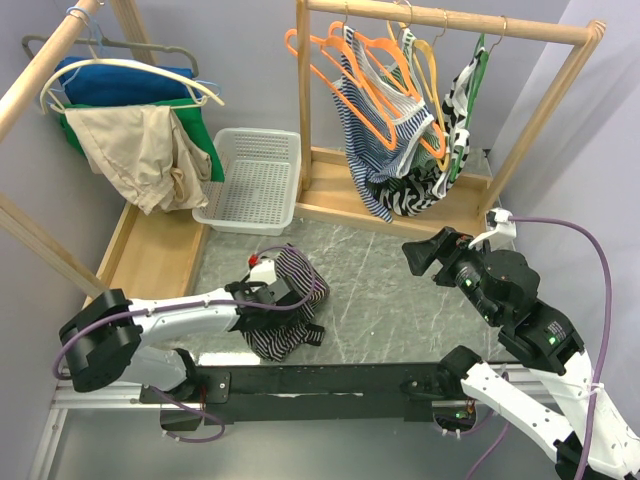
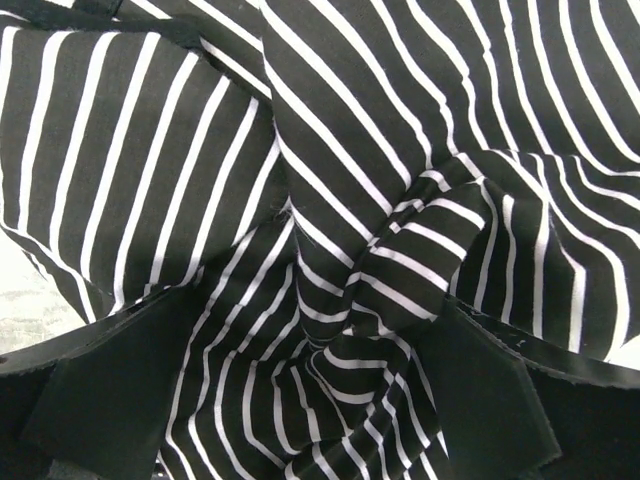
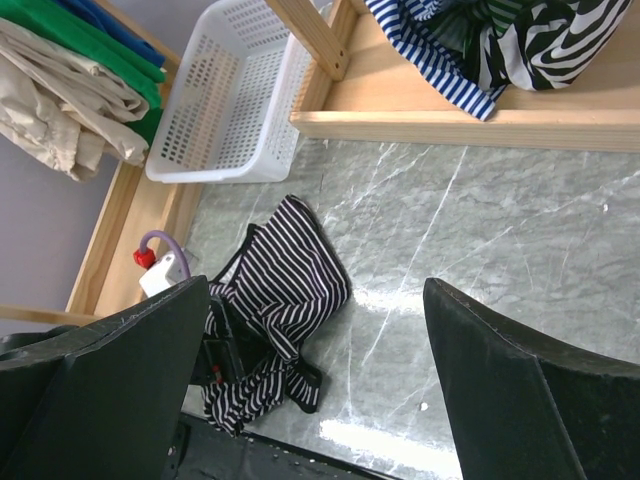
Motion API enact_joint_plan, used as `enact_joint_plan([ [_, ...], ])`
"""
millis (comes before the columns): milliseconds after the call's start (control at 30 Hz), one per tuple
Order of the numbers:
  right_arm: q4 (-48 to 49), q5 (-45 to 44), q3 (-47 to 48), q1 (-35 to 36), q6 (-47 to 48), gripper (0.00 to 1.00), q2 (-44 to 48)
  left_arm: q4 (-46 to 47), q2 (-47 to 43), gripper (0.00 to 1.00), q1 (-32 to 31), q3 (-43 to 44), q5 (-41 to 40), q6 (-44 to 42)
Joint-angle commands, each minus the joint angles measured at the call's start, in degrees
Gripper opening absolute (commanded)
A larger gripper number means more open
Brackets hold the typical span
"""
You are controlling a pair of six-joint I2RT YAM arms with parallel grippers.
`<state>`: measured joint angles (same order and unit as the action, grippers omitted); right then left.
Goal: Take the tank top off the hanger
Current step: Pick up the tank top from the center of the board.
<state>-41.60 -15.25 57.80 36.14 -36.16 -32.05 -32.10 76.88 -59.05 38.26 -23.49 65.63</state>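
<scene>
The tank top (image 1: 298, 272), black with thin white stripes, lies crumpled on the grey marble table near its front left, off any hanger. My left gripper (image 1: 272, 303) sits low on the heap. In the left wrist view its two black fingers (image 2: 110, 390) stand wide apart, with loose folds of the tank top (image 2: 330, 150) bunched between them and not pinched. My right gripper (image 1: 420, 255) hangs open in the air at the right, nothing between its fingers (image 3: 500, 380); below it I see the bare table. Orange hangers (image 1: 350, 60) hang on the back rack.
A white perforated basket (image 1: 252, 180) stands at the back left of the table. The wooden rack (image 1: 450, 20) at the back carries several striped garments (image 1: 395, 170). A second rack at the left holds blue, green and beige clothes (image 1: 140, 150). A black rail (image 1: 320, 380) runs along the near edge.
</scene>
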Motion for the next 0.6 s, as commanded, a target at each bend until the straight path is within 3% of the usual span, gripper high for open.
enact_joint_plan([
  [0,1.53,0.3,0.21,0.25,0.39,0.95,-0.64,7.05,5.9,0.97,0.16,-3.45,5.11,1.87],
  [100,1.18,-0.05,0.38,0.16,0.83,0.95,-0.82,6.61,5.04,0.81,-0.63,-3.28,4.33,1.52],
  [333,2.67,-1.8,-1.29,0.16,1.71,0.98,0.15,3.8,3.54,0.11,-0.63,0.41,1.6,-0.41],
  [433,2.93,-2.07,-0.76,0.16,2.5,0.99,-1.34,4.5,2.05,0.01,-0.63,1.46,1.78,-1.81],
  [567,2.93,-0.67,0.9,0.07,2.5,0.99,-3.45,2.4,0.03,0.01,-0.63,5.5,0.9,-4.71],
])
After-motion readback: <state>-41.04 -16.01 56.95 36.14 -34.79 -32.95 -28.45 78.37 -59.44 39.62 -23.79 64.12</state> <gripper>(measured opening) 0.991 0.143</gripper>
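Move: The left hand is already down at the tank top with its fingers spread over the bunched middle; the garment's centre is about 2 cm ahead, 1 cm to the right and 1 cm below. The white basket stands roughly 28 cm ahead and 8 cm to this hand's left, some 2 cm higher. From the raised right hand the tank top lies about 27 cm to the left, 3 cm back and 29 cm down. The left fingers close from wide open to nearly shut around the gathered striped fold in the middle of the tank top, pinching the cloth between both pads. As they shut, the hand stays low over the board and slides only about 2 cm, to the right and a little forward, with hardly any turn of the wrist and no real lift yet. ##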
